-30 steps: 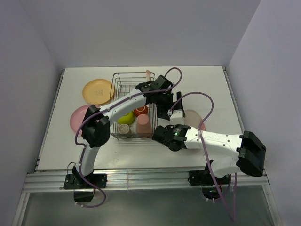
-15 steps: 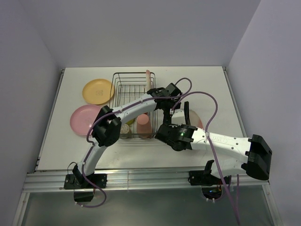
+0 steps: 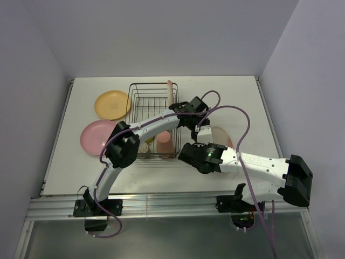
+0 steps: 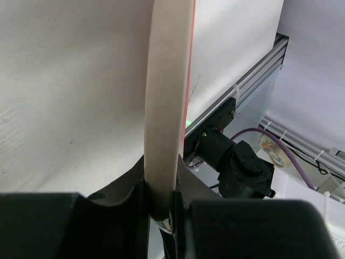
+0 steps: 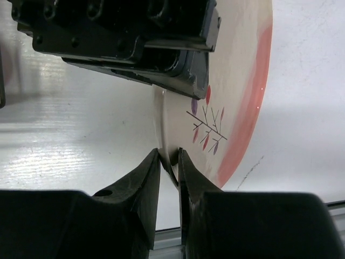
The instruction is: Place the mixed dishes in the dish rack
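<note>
The cream-pink plate with a twig drawing (image 5: 229, 91) stands tilted on edge above the table, right of the dish rack (image 3: 141, 86). My right gripper (image 5: 169, 160) is shut on its lower rim. My left gripper (image 4: 160, 208) is shut on the rim too, the plate (image 4: 168, 102) edge-on between its fingers. In the top view the plate (image 3: 221, 135) shows beyond both grippers, left (image 3: 196, 123) and right (image 3: 207, 141). The rack holds a salmon-pink cup (image 3: 165, 141) and an upright pink-and-cream plate (image 3: 170, 88). The left arm covers part of the rack.
An orange-yellow plate (image 3: 112, 104) and a pink plate (image 3: 95, 136) lie flat on the table left of the rack. The left arm stretches across the rack's near half. Purple cables loop over both wrists. The table's right edge (image 3: 267, 118) is near the held plate.
The left gripper moved right from the rack's edge to the plate and closed on its rim. The right gripper kept its grip and held the plate still on edge.
</note>
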`<state>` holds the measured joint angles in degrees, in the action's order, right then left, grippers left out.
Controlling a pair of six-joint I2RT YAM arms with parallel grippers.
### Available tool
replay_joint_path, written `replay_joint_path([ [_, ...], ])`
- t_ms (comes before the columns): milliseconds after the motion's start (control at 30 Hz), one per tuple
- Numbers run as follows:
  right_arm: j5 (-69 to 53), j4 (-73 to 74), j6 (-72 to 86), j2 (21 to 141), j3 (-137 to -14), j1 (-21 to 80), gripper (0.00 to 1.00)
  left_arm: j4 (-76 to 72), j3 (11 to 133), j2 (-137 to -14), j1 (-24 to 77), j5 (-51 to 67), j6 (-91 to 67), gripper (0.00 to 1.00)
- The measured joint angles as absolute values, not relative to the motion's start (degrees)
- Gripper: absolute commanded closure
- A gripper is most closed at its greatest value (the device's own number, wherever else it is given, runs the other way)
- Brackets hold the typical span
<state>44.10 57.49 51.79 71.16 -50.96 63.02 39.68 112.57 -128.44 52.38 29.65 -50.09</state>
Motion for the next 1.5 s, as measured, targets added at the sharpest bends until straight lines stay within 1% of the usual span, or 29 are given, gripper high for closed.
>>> replay_joint_path([
  [167, 44.1, 58.0, 52.4, 71.0, -51.0, 63.0, 1.0, 39.7, 112.6, -128.4, 52.7, 28.9, -50.0, 1.0],
  [200, 44.1, 58.2, 52.8, 71.0, -51.0, 63.0, 0.98, 39.6, 112.6, -128.4, 52.7, 28.7, -50.0, 1.0],
  [233, 44.1, 58.3, 53.0, 71.0, -51.0, 63.0, 0.93, 39.6, 112.6, -128.4, 52.7, 28.6, -50.0, 1.0],
  [267, 44.1, 58.5, 53.3, 71.0, -51.0, 63.0, 0.84, 39.4, 112.5, -128.4, 52.8, 28.6, -50.0, 1.0],
  [300, 44.1, 58.8, 53.6, 71.0, -51.0, 63.0, 0.74, 39.2, 112.4, -128.3, 52.8, 28.6, -50.0, 1.0],
  [333, 44.0, 59.1, 54.2, 71.0, -51.1, 63.0, 0.5, 38.8, 112.1, -128.3, 52.9, 28.6, -50.0, 1.0],
  [367, 43.7, 59.4, 55.2, 70.9, -51.1, 63.0, 0.41, 38.7, 111.9, -128.2, 53.0, 28.5, -50.0, 1.0],
  [400, 43.6, 60.2, 55.7, 70.5, -51.4, 63.1, 0.28, 38.4, 111.7, -128.1, 53.1, 28.2, -49.5, 1.0],
  [467, 43.2, 62.4, 57.0, 68.5, -52.6, 63.1, 0.14, 37.8, 111.7, -128.1, 53.1, 27.8, -48.9, 1.0],
  [500, 43.0, 63.6, 57.9, 66.8, -53.5, 63.2, 0.01, 37.5, 111.7, -128.1, 53.1, 27.5, -48.7, 1.0],
  [633, 41.5, 67.4, 60.1, 58.7, -56.8, 63.4, 0.0, 37.5, 112.4, -127.9, 53.1, 25.6, -47.8, 1.0],
  [800, 38.9, 69.3, 60.8, 47.7, -59.4, 63.4, 0.0, 41.9, 117.0, -127.9, 53.0, 20.4, -45.1, 1.0],
  [1000, 34.0, 62.4, 58.6, 29.5, -59.6, 63.4, 0.0, 45.0, 120.0, -126.7, 51.8, 17.9, -42.6, 1.0],
  [1067, 32.8, 60.7, 57.7, 26.3, -60.2, 63.4, 0.0, 45.9, 120.0, -125.2, 51.3, 18.1, -42.5, 1.0],
  [1200, 29.9, 58.0, 55.9, 27.2, -62.5, 63.4, 0.0, 46.7, 120.0, -120.4, 50.4, 18.7, -42.5, 1.0],
  [1500, 26.5, 53.6, 53.6, 29.3, -62.7, 63.4, 0.0, 47.2, 120.0, -102.1, 50.0, 21.6, -42.5, 1.0],
])
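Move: Both hands already pinch the pink-and-cream plate; its middle lies about 7 cm right, 3 cm back and 5 cm below the left hand, and some 3 cm ahead, 6 cm right and 4 cm below the right hand. From the left hand, the dish rack's middle is about 22 cm left, 4 cm ahead and 7 cm below. In the rack, an upright plate stands 14 cm left and 14 cm ahead of that hand, the pink cup 17 cm left and 6 cm back. Right hand lets go, rising about 20 cm; left keeps pinching the plate's edge and lifts it about 25 cm. ##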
